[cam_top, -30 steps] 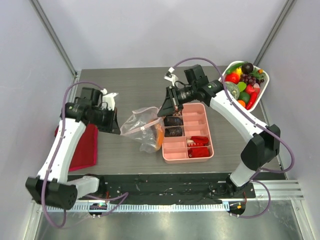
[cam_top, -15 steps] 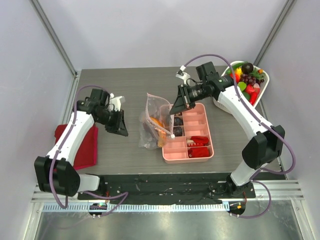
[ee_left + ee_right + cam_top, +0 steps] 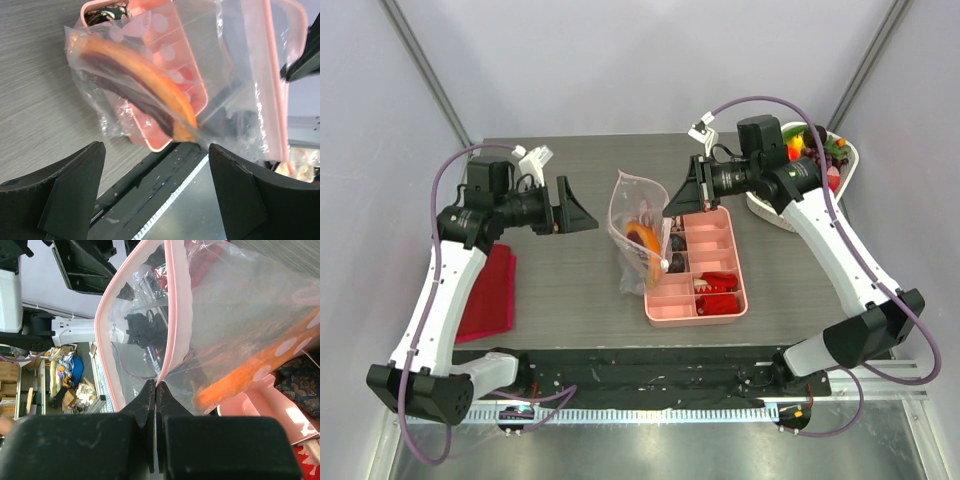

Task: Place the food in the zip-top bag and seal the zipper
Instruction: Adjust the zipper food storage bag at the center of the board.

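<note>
The zip-top bag [image 3: 638,240] hangs upright over the table, lifted by its pink-edged zipper [image 3: 175,305]. My right gripper [image 3: 670,207] [image 3: 156,385] is shut on that strip, jaws pressed together with the strip between them. An orange wedge of food [image 3: 642,237] [image 3: 150,90] lies inside the bag [image 3: 215,60], with a dark piece beside it. My left gripper [image 3: 582,210] [image 3: 157,200] is open, just left of the bag and apart from it, nothing between its fingers. More food [image 3: 810,160] fills a white bowl at the back right.
A pink compartment tray [image 3: 720,300] holding dark lumps and red pieces sits right of the bag and partly under it. A red folded cloth [image 3: 485,295] lies at the table's left edge. The white bowl [image 3: 850,165] stands behind my right arm.
The right gripper has kept hold of the bag, which at first was held up between both grippers. The left gripper has opened and swung up and rightward towards the bag.
</note>
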You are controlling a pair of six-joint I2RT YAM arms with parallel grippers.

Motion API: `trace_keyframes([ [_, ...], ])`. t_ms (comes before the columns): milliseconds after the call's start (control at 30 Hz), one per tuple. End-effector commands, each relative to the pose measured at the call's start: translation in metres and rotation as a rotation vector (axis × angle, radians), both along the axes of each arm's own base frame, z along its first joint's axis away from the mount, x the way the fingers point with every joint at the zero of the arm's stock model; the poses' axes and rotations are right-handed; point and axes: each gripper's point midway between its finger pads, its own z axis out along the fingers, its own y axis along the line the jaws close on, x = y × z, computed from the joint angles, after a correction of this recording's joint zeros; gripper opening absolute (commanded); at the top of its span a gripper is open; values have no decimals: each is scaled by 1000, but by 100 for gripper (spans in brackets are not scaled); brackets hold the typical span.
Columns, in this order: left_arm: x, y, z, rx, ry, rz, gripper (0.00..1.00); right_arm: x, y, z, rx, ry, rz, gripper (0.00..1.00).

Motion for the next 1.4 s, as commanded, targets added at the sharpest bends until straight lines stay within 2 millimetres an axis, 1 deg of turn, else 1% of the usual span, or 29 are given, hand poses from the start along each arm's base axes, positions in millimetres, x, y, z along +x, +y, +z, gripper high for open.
trace_keyframes([
  [0,6,-17,33,-96,-30,-8,86,5,7,-9,-8,-5,-15,1],
  [133,4,-20,47,-136,-49,2,84,14,11,-14,-22,-24,-29,1],
  [233,4,-23,52,-167,-52,13,81,13,15,-22,-34,-12,-23,1],
  [300,4,-27,45,-160,-30,8,77,12,18,-26,-41,-10,-20,1],
  [367,0,-30,38,-168,9,-11,75,13,22,-29,-54,-20,-24,1],
  [467,-4,-34,27,-157,29,-20,74,11,27,-27,-52,-29,-11,1],
  [533,-4,-35,11,-137,54,-24,70,10,30,-26,-53,-39,-4,1],
  [567,-3,-32,2,-109,72,-4,60,9,31,-25,-54,-44,-3,1],
  [633,-1,-26,-9,-48,61,-4,47,9,32,-28,-58,-41,0,1],
  [667,-4,-23,-14,-22,74,-6,36,10,32,-31,-65,-38,-4,1],
  [733,-3,-18,-20,21,77,4,23,11,30,-35,-79,-45,-8,1],
  [767,-5,-13,-22,47,76,4,9,12,30,-36,-84,-49,-11,1],
  [800,-5,-10,-24,57,78,12,1,12,29,-40,-98,-44,-13,1],
  [867,-3,1,-24,63,85,45,0,22,22,-47,-144,-83,-47,1],
  [900,-6,3,-23,48,102,40,0,26,18,-53,-174,-79,-65,1],
  [967,-4,11,-20,30,105,66,0,46,1,-62,-245,-125,-140,1],
  [1000,-5,13,-22,39,107,71,0,50,-6,-66,-275,-124,-160,1],
  [1067,-1,19,-34,83,121,105,0,62,-16,-72,-320,-144,-195,1],
  [1100,0,22,-46,109,146,111,0,63,-20,-75,-337,-143,-202,1],
  [1133,1,27,-57,145,172,129,0,63,-21,-77,-346,-147,-197,1],
  [1233,10,32,-84,192,224,148,0,61,-23,-86,-364,-144,-178,1],
  [1333,17,39,-100,244,238,165,0,59,-28,-96,-406,-153,-154,1],
  [1367,20,45,-105,278,239,190,0,57,-31,-99,-421,-151,-149,1],
])
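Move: Some 5 cm to the left hand's right and 2 cm back, slightly lower, hangs the nearest stretch of the bag's pink zipper edge, about 9 cm to the left of the right hand, which already holds the mouth. The orange fruit slice inside lies roughly 10 cm right, 6 cm back and 12 cm below the left hand. The pink organizer's middle is about 23 cm right, 11 cm back and far below. Reaching right about 3 cm and slightly up, the open left hand meets the zipper edge as the right hand sinks and brings it some 3 cm left; the left fingers shut and pinch it. The left hand then draws back left nearly 5 cm and sinks, while the right, still gripping, swings forward and right and ends about 9 cm lower, tilting some 20 degrees. ##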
